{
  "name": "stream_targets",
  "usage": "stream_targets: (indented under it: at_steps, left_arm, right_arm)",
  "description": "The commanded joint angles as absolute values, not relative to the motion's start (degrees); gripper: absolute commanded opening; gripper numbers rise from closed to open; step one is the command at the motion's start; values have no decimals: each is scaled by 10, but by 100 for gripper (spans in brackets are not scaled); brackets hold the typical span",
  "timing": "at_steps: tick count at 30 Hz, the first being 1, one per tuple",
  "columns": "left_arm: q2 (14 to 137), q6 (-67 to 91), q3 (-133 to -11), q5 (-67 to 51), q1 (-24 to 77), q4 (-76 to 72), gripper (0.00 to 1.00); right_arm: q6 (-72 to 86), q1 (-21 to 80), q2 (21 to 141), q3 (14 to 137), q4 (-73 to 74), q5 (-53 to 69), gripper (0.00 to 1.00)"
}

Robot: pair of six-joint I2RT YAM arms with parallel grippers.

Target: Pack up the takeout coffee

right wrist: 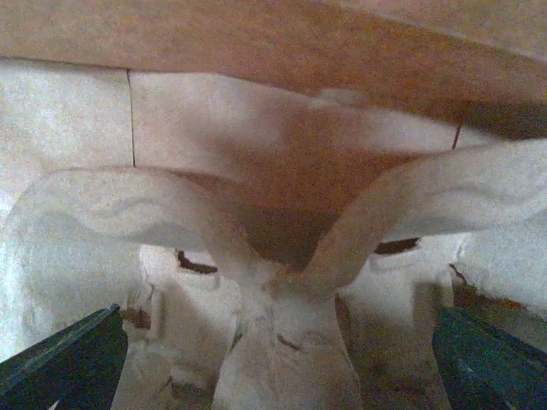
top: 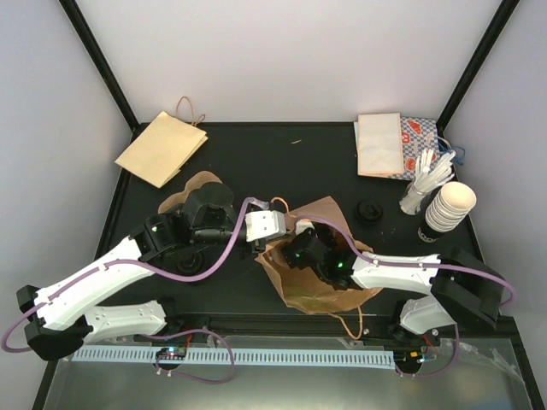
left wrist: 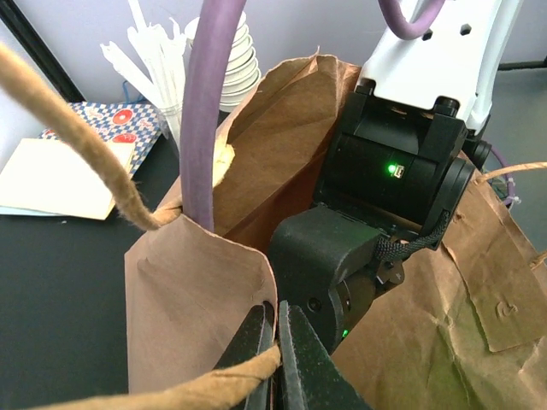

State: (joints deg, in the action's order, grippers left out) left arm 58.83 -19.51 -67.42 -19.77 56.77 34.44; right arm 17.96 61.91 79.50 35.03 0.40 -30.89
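A brown paper bag (top: pixel 320 286) stands open in the middle of the table. My left gripper (left wrist: pixel 275 329) is shut on the bag's rim (left wrist: pixel 197 290) and its rope handle (left wrist: pixel 214 384), holding the mouth open. My right arm's black wrist (top: pixel 329 260) reaches down into the bag. Inside, my right gripper (right wrist: pixel 279 359) is open, its fingers (right wrist: pixel 73 359) wide apart on either side of the centre post of a pale moulded cup carrier (right wrist: pixel 282 256). Nothing is gripped between them. The takeout coffee is hidden from every view.
A stack of nested cream cups (top: pixel 450 205) and a holder of white cutlery (top: pixel 427 179) stand at the right edge. A black lid (top: pixel 369 210) lies near them. Napkins (top: pixel 380 143) lie at the back right, and a flat paper bag (top: pixel 161 147) at the back left.
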Motion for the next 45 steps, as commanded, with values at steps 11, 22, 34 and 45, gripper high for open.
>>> stream_targets:
  at_steps: [11, 22, 34, 45]
  left_arm:
    - [573, -191, -669, -217, 595, 297, 2]
    - [569, -206, -671, -155, 595, 290, 2]
    - [588, -268, -715, -75, 586, 332, 2]
    - [599, -295, -717, -61, 568, 334, 2]
  right_arm:
    - [103, 616, 708, 305, -22, -253, 100]
    - [79, 634, 635, 310, 61, -212, 100]
    - [86, 635, 624, 360, 134, -203, 100]
    - [75, 635, 615, 387, 164, -164, 100]
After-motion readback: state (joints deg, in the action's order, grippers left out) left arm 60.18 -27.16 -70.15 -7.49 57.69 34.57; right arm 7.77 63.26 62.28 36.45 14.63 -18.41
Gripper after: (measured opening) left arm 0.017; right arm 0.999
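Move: The cup holder sits low in the upright paper bag, its middle divider between the right hand's wide-open fingers, about 3 cm ahead, 1 cm to the left and 4 cm below. The bag's pinched rim is roughly 10 cm back from the right hand, 4 cm to its left and 24 cm above. A black lid lies some 5 cm ahead, 18 cm to the right and 8 cm below. From the left hand, the cup holder is about 14 cm ahead, 5 cm right and 28 cm down. The already released cup holder is left in the bag as the right hand draws back about 5 cm and up some 5 cm, turning roughly 15 degrees counter-clockwise with its fingers still wide open. The left hand keeps the bag's rim pinched: it stays nearly in place at first, then carries the rim about 3 cm forward, rolling some 10 degrees. ##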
